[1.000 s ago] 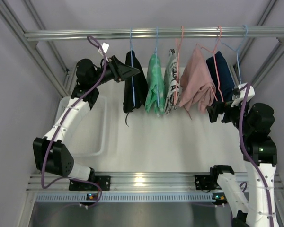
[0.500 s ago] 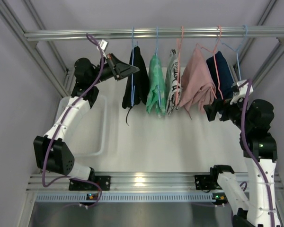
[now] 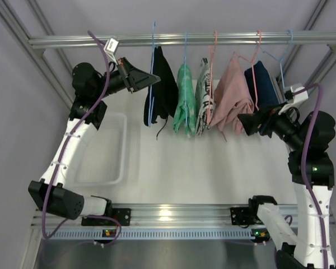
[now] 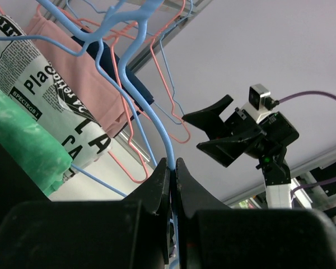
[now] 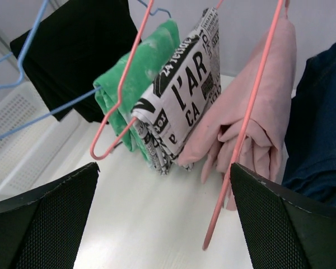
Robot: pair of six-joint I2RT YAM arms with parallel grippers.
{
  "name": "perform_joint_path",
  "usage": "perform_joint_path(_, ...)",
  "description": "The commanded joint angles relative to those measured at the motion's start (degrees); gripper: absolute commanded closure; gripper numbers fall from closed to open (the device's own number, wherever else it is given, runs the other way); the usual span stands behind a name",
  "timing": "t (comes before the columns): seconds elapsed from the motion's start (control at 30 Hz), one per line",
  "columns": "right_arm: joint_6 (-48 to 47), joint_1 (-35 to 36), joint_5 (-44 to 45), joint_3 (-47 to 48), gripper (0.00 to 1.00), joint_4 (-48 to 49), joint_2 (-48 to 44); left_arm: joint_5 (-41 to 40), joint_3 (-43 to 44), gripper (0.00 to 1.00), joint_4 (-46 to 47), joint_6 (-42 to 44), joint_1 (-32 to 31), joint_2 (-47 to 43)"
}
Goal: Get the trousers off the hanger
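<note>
Black trousers [image 3: 164,89] hang folded over a blue hanger [image 3: 150,106] at the left end of the rail [image 3: 89,40]. The hanger's hook rises to the top of the rail. My left gripper [image 3: 154,79] is shut on the blue hanger's wire just left of the trousers. In the left wrist view the jaws [image 4: 172,162] pinch the blue wire [image 4: 157,126]. My right gripper [image 3: 244,123] is open and empty, below the pink garment, well right of the trousers. In the right wrist view [image 5: 163,168] the trousers [image 5: 73,50] show at top left.
Green [image 3: 185,101], newsprint-patterned [image 3: 203,95], pink [image 3: 232,95] and navy [image 3: 261,84] garments hang on blue and pink hangers to the right. A white bin [image 3: 103,148] sits on the table at the left. Frame posts slant at both sides.
My left gripper has risen and pulled back left with the blue hanger, lifting and tilting it and the black trousers. My right gripper has swung up and left toward the pink garment.
</note>
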Motion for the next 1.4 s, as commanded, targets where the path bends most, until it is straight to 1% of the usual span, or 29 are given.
perform_joint_path(0.0, 4.66, -0.69, -3.71, 4.78, 0.00, 7.95, 2.16, -0.24, 2.09, 1.00, 5.68, 8.23, -0.08, -8.74)
perform_joint_path(0.03, 5.81, -0.60, -4.32, 5.31, 0.00, 9.19, 3.12, -0.76, 0.52, 1.00, 2.97, 9.20, -0.08, -9.80)
perform_joint_path(0.2, 15.29, 0.80, -7.40, 6.28, 0.00, 17.89, 6.82, -3.75, -6.69, 1.00, -1.10, 14.47, -0.17, -17.62)
perform_joint_path(0.23, 16.01, 2.72, -7.32, 6.63, 0.01, 19.55, 8.65, -4.28, -8.62, 1.00, -1.62, 15.09, -0.17, -18.59)
perform_joint_path(0.3, 15.06, 8.08, -3.91, 9.08, 0.01, 19.40, 10.77, -5.95, -10.39, 1.00, -2.77, 16.41, -0.17, -21.13)
perform_joint_path(0.33, 14.09, 13.67, -0.50, 10.22, 0.01, 18.79, 12.78, -6.48, -11.87, 1.00, -3.12, 16.68, -0.26, -21.85)
perform_joint_path(0.37, 13.21, 16.86, 1.02, 12.06, 0.01, 18.78, 13.67, -7.00, -12.50, 1.00, -3.47, 17.03, -0.26, -22.55)
perform_joint_path(0.43, 14.07, 21.87, 1.56, 12.78, 0.01, 20.70, 16.04, -8.41, -13.73, 1.00, -5.23, 18.00, -0.26, -24.13)
perform_joint_path(0.6, 17.15, 29.09, 2.09, 18.93, 0.05, 22.73, 22.37, -10.70, -16.98, 1.00, -6.20, 19.23, -0.35, -27.99)
perform_joint_path(0.63, 17.51, 32.24, 2.44, 19.46, 0.07, 23.26, 23.60, -11.75, -17.68, 1.00, -7.16, 19.75, -0.35, -28.35)
perform_joint_path(0.7, 19.52, 35.07, 3.05, 20.86, 0.09, 25.02, 25.10, -12.11, -18.13, 1.00, -7.69, 21.16, -0.35, -29.50)
perform_joint_path(0.73, 20.49, 37.69, 3.14, 21.39, 0.11, 25.54, 26.84, -12.80, -18.13, 1.00, -8.65, 21.60, -0.35, -29.67)
perform_joint_path(0.8, 24.60, 39.73, 2.97, 22.71, 0.13, 27.03, 28.70, -13.25, -18.30, 1.00, -8.92, 23.27, -0.35, -30.46)
perform_joint_path(0.93, 31.21, 45.61, 4.72, 24.21, 0.26, 28.61, 34.14, -14.48, -17.78, 1.00, -9.54, 25.91, -0.26, -30.99)
perform_joint_path(1.07, 34.82, 48.97, 4.29, 27.27, 0.30, 30.73, 38.89, -13.95, -17.87, 1.00, -10.32, 25.65, -0.26, -31.34)
perform_joint_path(1.2, 40.61, 49.94, 2.44, 29.21, 0.34, 35.03, 42.85, -13.25, -17.78, 1.00, -11.47, 26.00, -0.26, -31.70)
perform_joint_path(1.23, 40.97, 50.37, 2.44, 29.74, 0.37, 35.56, 44.25, -13.34, -17.87, 1.00, -11.47, 26.08, -0.26, -31.70)
perform_joint_path(1.37, 43.08, 51.17, 1.91, 33.43, 0.41, 37.94, 47.60, -13.07, -18.04, 1.00, -11.30, 26.00, -0.26, -31.70)
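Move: The black trousers hang over the blue hanger already pinched by the left fingers, their middle about 6 cm ahead of that hand, 2 cm to its right and 14 cm below; the rod runs some 9 cm ahead and 6 cm above, directly in line. From the open right hand the trousers are about 12 cm ahead and 29 cm left, roughly level; between them, some 10 cm ahead, hang the pink cloth 4 cm left, printed garment 13, green garment 20. The trousers' hanger, still pinched in the shut left fingers, is drawn back from the rod about 9 cm, then lowered and carried a little left, and held there. The right hand sweeps left some 33 cm past the hanging clothes towards the trousers, rising slightly, swinging about 45 degrees counter-clockwise, rolling its left side up and tipping down while its wide-open fingers partly close. ##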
